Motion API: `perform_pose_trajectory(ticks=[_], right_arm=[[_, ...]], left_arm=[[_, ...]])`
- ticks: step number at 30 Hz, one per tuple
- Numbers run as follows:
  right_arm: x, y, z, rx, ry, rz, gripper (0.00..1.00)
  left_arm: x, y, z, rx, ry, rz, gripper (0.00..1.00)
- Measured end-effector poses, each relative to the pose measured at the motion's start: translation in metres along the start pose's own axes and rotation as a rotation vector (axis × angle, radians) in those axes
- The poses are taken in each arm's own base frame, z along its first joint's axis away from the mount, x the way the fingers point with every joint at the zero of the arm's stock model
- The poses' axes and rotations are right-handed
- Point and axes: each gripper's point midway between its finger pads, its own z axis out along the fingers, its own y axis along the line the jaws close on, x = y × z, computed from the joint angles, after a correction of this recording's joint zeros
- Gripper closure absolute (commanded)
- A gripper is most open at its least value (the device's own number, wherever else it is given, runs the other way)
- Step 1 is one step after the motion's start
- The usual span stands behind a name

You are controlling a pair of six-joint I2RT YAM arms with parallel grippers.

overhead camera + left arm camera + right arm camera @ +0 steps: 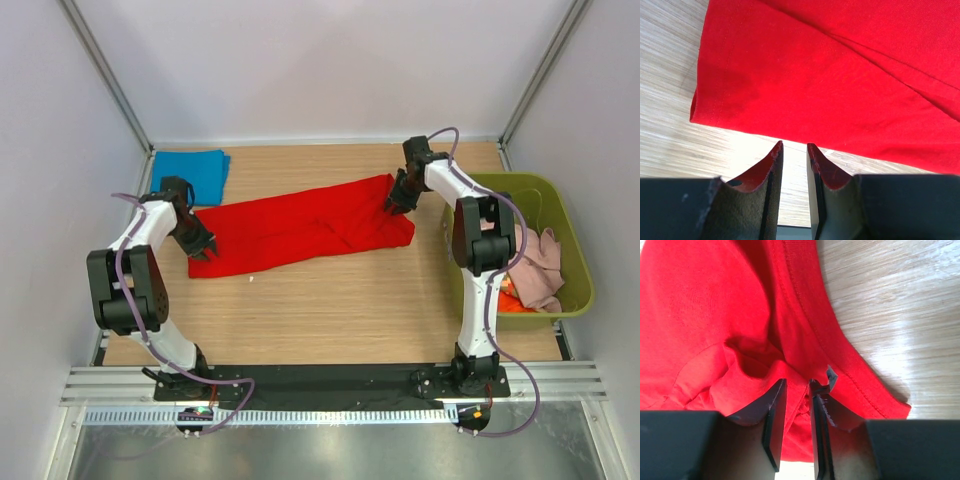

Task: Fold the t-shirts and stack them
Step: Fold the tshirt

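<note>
A bright red t-shirt [300, 230] lies stretched out across the middle of the wooden table, roughly folded lengthwise. My left gripper [203, 248] sits at its left end. In the left wrist view its fingers [794, 146] stand slightly apart over bare wood, just short of the red hem [815, 75], holding nothing. My right gripper [395, 205] is at the shirt's far right corner. In the right wrist view its jaws [797, 382] stand slightly open at a bunched ridge of the red cloth [715, 305]. A folded blue t-shirt [190, 172] lies at the back left.
An olive-green bin [575, 250] stands at the right edge of the table, holding a pale pink t-shirt [545, 265] and an orange one [510, 300]. The right arm's upper link hangs over the bin's left wall. Bare wood [330, 300] lies in front of the red shirt.
</note>
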Motion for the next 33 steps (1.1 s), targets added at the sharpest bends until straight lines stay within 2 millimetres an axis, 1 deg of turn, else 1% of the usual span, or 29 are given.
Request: perform_pose_trajectory(ticks=[4,7,10,15,17,18,20,21,24,25,26,28,29,33], right_arm=[[0.001,0.000,0.004,-0.001,0.006,0.001,0.71],[0.002,-0.001,0.007,0.001,0.010,0.001,0.71],[0.003,-0.002,0.010,0.006,0.016,0.002,0.73],[0.000,-0.001,0.014,0.006,0.017,0.001,0.80],[0.001,-0.002,0.014,0.008,0.018,0.000,0.86],[0.001,-0.002,0.013,0.009,0.019,-0.002,0.87],[-0.001,-0.002,0.012,0.011,0.016,-0.005,0.89],[-0.001,-0.002,0.011,0.016,0.015,-0.009,0.89],[-0.004,-0.004,0.005,0.037,0.012,-0.026,0.95],[-0.006,-0.005,0.002,0.046,0.010,-0.031,0.99],[-0.007,-0.004,-0.001,0.050,0.006,-0.036,0.99],[-0.009,-0.003,-0.008,0.053,0.003,-0.043,0.99],[-0.008,-0.002,-0.012,0.052,0.004,-0.043,0.99],[-0.005,0.003,-0.029,0.036,0.013,-0.018,0.99]], left_arm=[[0.000,0.000,0.001,-0.002,0.005,0.000,0.73],[0.001,0.000,0.003,0.000,0.011,0.001,0.69],[0.001,-0.002,0.003,0.010,0.013,0.003,0.67],[0.001,-0.003,0.003,0.015,0.014,0.003,0.67],[0.001,-0.003,0.002,0.016,0.013,0.004,0.66],[0.002,-0.004,0.002,0.017,0.013,0.006,0.62],[0.003,-0.007,0.000,0.021,0.009,0.017,0.59],[0.005,-0.010,-0.001,0.025,0.006,0.028,0.55],[0.013,-0.023,-0.007,0.046,-0.005,0.072,0.50],[0.016,-0.027,-0.009,0.053,-0.008,0.086,0.49],[0.019,-0.032,-0.011,0.063,-0.013,0.105,0.45],[0.026,-0.044,-0.016,0.087,-0.019,0.141,0.41],[0.029,-0.052,-0.018,0.105,-0.022,0.163,0.37],[0.047,-0.093,-0.025,0.225,-0.014,0.258,0.34]])
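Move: The fold of red shirt that the right hand goes for lies straight under its fingertips, about 2 cm down; the shirt's right edge runs some 3 cm right of that hand, level with it, and the green bin's middle is roughly 29 cm right and 10 cm back. From the left hand, over the shirt's left part, the shirt's middle is about 23 cm right, 9 cm ahead and 5 cm below; the folded blue shirt lies some 27 cm ahead and 5 cm left. The right hand sinks about 1.5 cm onto the red shirt near its right edge, closes its part-open fingers almost fully to pinch the fold there, then lifts that cloth straight up by about 4 cm. The left hand, holding nothing, stays low almost until the pinch is made, then swings quickly some 10 cm right towards the shirt's middle while rising about 4 cm, its fingers opening wider and its wrist turning clockwise by around 15 degrees and tipping slightly outward. ##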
